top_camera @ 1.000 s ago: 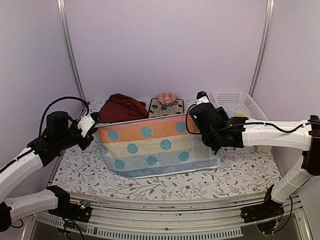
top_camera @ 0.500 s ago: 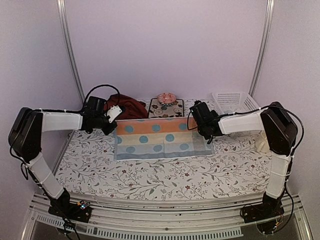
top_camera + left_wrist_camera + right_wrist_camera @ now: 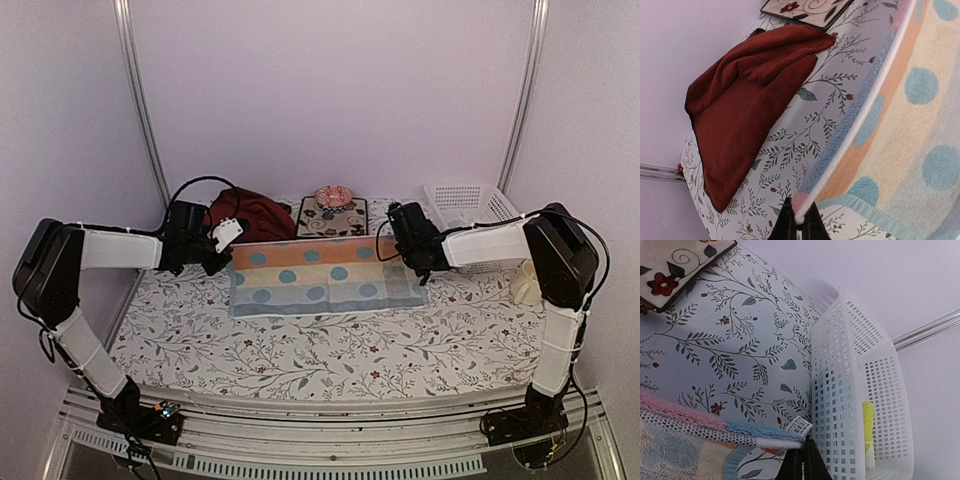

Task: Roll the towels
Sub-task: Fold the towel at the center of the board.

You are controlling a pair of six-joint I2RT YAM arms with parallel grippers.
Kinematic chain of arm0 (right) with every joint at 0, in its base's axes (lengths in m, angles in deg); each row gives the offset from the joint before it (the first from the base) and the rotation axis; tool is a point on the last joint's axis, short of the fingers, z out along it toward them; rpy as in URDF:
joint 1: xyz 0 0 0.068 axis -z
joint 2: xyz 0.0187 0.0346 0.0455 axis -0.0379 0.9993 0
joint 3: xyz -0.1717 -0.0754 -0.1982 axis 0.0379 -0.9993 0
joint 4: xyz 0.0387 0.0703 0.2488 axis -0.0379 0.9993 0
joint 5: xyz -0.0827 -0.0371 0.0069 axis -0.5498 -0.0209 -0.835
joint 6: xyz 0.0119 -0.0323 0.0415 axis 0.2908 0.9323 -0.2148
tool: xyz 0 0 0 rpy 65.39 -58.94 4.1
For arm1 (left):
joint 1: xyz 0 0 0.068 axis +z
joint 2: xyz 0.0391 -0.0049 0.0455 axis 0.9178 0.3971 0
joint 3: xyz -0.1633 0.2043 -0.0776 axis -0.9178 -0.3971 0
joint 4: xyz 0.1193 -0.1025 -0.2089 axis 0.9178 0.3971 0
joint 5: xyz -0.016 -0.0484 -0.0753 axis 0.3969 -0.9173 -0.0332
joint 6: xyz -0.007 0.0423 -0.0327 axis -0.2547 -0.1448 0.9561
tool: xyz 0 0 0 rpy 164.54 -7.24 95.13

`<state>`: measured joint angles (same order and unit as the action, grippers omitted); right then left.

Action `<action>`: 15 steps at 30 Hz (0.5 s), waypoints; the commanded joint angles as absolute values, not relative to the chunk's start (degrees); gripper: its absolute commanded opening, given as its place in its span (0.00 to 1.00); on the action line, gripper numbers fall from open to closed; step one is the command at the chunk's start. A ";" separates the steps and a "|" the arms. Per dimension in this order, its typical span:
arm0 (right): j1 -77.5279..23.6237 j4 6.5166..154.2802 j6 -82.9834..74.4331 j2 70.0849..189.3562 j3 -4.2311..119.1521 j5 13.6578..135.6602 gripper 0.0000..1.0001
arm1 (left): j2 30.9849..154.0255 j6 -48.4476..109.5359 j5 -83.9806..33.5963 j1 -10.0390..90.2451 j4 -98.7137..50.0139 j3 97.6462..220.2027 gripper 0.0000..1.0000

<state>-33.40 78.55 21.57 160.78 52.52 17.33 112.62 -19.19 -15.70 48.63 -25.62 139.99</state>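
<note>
A striped towel (image 3: 320, 280) with orange, cream and pale blue bands and blue dots lies spread on the floral table covering, its far edge lifted slightly. My left gripper (image 3: 231, 249) (image 3: 799, 220) is shut on its far left corner (image 3: 801, 202). My right gripper (image 3: 398, 248) (image 3: 803, 452) is shut on its far right corner (image 3: 785, 440), beside a barcode tag. A dark red towel (image 3: 250, 212) (image 3: 745, 105) lies crumpled at the back left. A small yellow towel (image 3: 868, 432) rests inside the white basket.
A white mesh basket (image 3: 470, 205) (image 3: 855, 390) stands at the back right, close to my right gripper. A dark floral mat (image 3: 333, 217) (image 3: 805, 7) with a pink round thing (image 3: 333, 196) sits at the back centre. A cream object (image 3: 525, 282) is at the right edge.
Both arms have carried the striped towel from a raised hanging spread near the front to the back of the table and lowered it. It now lies nearly flat.
</note>
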 commanded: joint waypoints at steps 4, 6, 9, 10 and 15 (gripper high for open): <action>-33.37 84.58 17.68 157.52 46.86 19.88 0.02 | 109.43 -24.02 -18.75 50.43 -25.09 135.54 0.00; -33.61 85.46 16.03 156.44 45.51 20.30 0.02 | 109.03 -24.45 -19.06 50.58 -25.09 134.76 0.00; -33.75 87.33 14.26 155.21 44.27 20.64 0.02 | 108.11 -25.24 -20.14 50.55 -24.73 133.65 0.00; -33.85 88.03 13.82 154.97 44.05 20.26 0.02 | 107.69 -25.65 -20.64 50.58 -24.63 133.20 0.00; -34.42 91.87 11.30 154.27 43.23 20.04 0.02 | 106.04 -27.89 -22.99 50.65 -23.43 131.16 0.00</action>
<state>-34.77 86.37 15.03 156.51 44.63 22.68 108.54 -25.50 -22.58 48.80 -25.21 132.78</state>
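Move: Both shut hands already hold the dotted towel's far edge clear of the board. The middle of its near edge lies about 11 cm back, 17 cm right and 8 cm below the left hand, and 11 cm back, 13 cm left and 8 cm below the right. The red towel is some 14 cm ahead and 3 cm right of the left hand; the basket is about 10 cm ahead and 16 cm right of the right hand. Both hands keep their pinch, drawing the towel's far edge back about 5 cm and down towards its near edge. ##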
